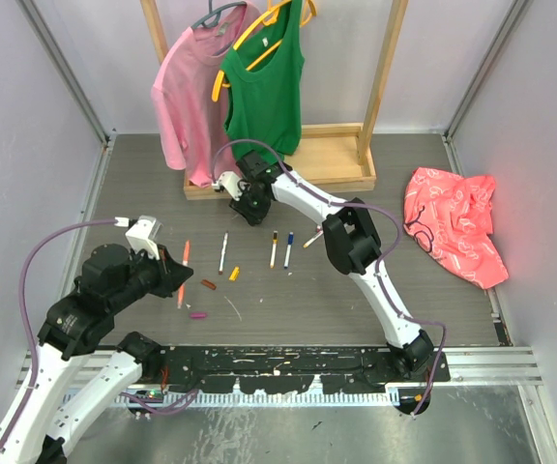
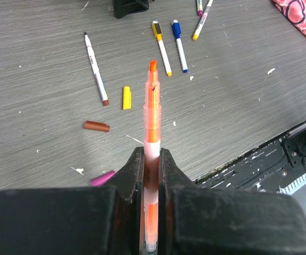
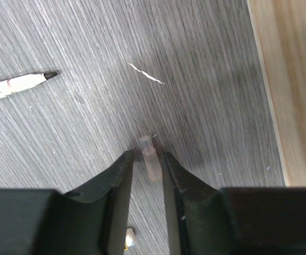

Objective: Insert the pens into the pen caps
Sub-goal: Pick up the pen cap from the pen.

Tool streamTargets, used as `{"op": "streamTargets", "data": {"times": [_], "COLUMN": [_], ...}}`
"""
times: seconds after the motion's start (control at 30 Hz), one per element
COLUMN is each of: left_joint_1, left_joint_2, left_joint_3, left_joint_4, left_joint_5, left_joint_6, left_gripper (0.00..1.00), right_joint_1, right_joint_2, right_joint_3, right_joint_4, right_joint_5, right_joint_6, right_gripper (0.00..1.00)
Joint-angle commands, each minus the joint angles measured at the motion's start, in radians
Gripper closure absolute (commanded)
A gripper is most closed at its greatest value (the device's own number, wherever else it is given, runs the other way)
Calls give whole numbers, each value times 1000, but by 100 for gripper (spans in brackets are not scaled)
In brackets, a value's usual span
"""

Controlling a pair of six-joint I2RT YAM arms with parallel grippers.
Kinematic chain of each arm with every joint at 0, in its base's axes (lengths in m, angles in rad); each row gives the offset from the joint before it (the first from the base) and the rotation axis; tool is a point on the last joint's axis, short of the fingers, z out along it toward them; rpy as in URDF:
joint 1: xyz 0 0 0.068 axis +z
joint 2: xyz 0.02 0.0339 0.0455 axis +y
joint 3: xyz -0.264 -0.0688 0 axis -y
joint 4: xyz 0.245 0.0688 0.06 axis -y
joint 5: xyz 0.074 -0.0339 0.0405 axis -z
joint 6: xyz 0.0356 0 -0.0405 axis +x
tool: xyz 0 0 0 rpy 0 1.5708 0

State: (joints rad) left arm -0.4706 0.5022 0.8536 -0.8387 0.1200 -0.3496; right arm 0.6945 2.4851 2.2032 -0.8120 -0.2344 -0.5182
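My left gripper (image 2: 151, 154) is shut on an orange pen (image 2: 152, 111), whose bare orange tip points away from me above the table. From above, that left gripper (image 1: 174, 277) sits at the left. My right gripper (image 3: 147, 154) is down at the table by the wooden base, open. A small pale pinkish pen cap (image 3: 152, 167) lies between its fingers, close to the right one. Loose on the table are a yellow cap (image 2: 126, 98), a brown cap (image 2: 96, 126), a magenta cap (image 2: 103, 178), an uncapped white pen (image 2: 95, 69), a yellow-capped pen (image 2: 161, 48) and a blue-capped pen (image 2: 179, 45).
A wooden rack base (image 1: 327, 164) with a pink shirt (image 1: 190, 87) and a green top (image 1: 267, 87) stands at the back, right beside the right gripper (image 1: 251, 215). A coral cloth (image 1: 453, 227) lies at the right. A black rail (image 1: 288, 367) runs along the near edge.
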Motion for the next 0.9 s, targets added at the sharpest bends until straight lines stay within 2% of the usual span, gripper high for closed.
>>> {"op": "streamTargets", "data": {"times": [0.0,0.17,0.3,0.4,0.5,0.63,0.87], "left_joint_1": [6,6,6,6,5,6,5], "left_joint_2": [7,9,-8,-5,-1,-1,3], "left_joint_3": [3,3,2,2,2,1,0], "left_joint_4": [64,62,62,64,64,65,66], "left_joint_5": [-2,-13,-26,-23,-18,-20,-16], "left_joint_6": [7,7,5,4,6,5,3], "left_gripper": [100,100,100,100,100,100,100], "right_joint_1": [6,10,27,29,30,28,29], "right_joint_2": [3,-8,-82,-189,-344,-575,-918], "right_joint_3": [34,59,69,-3,-181,-487,-918], "right_joint_4": [-25,-21,17,88,208,368,435], "right_joint_5": [-6,41,29,2,20,143,280], "right_joint_6": [11,85,158,246,348,509,775], "right_gripper": [71,93,96,98,99,100,100]}}
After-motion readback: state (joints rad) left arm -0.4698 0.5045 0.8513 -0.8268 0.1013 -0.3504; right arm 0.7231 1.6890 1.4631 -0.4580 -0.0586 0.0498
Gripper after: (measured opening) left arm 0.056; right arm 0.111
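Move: The clear pen cap lies on the table between the right hand's open fingertips, about 1 cm below the hand point. From that hand the yellow-and-black marker lies some 9 cm back and 5 cm right, the blue marker 9 cm back and 9 cm right, and the white pen 9 cm back and 9 cm left, all roughly 1 cm lower. From the left hand, the cap is roughly 24 cm ahead, 16 cm right and 21 cm down. The clear cap is pinched between the right fingertips, which close almost shut around it while the hand hardly shifts. With that grip kept, the hand rises faster and faster, about 16 cm, drawing back some 7 cm and right over 5 cm, away from the rack and towards above the yellow-and-black marker; meanwhile the wrist turns clockwise by about 30 degrees and its left side tips up some 20. ##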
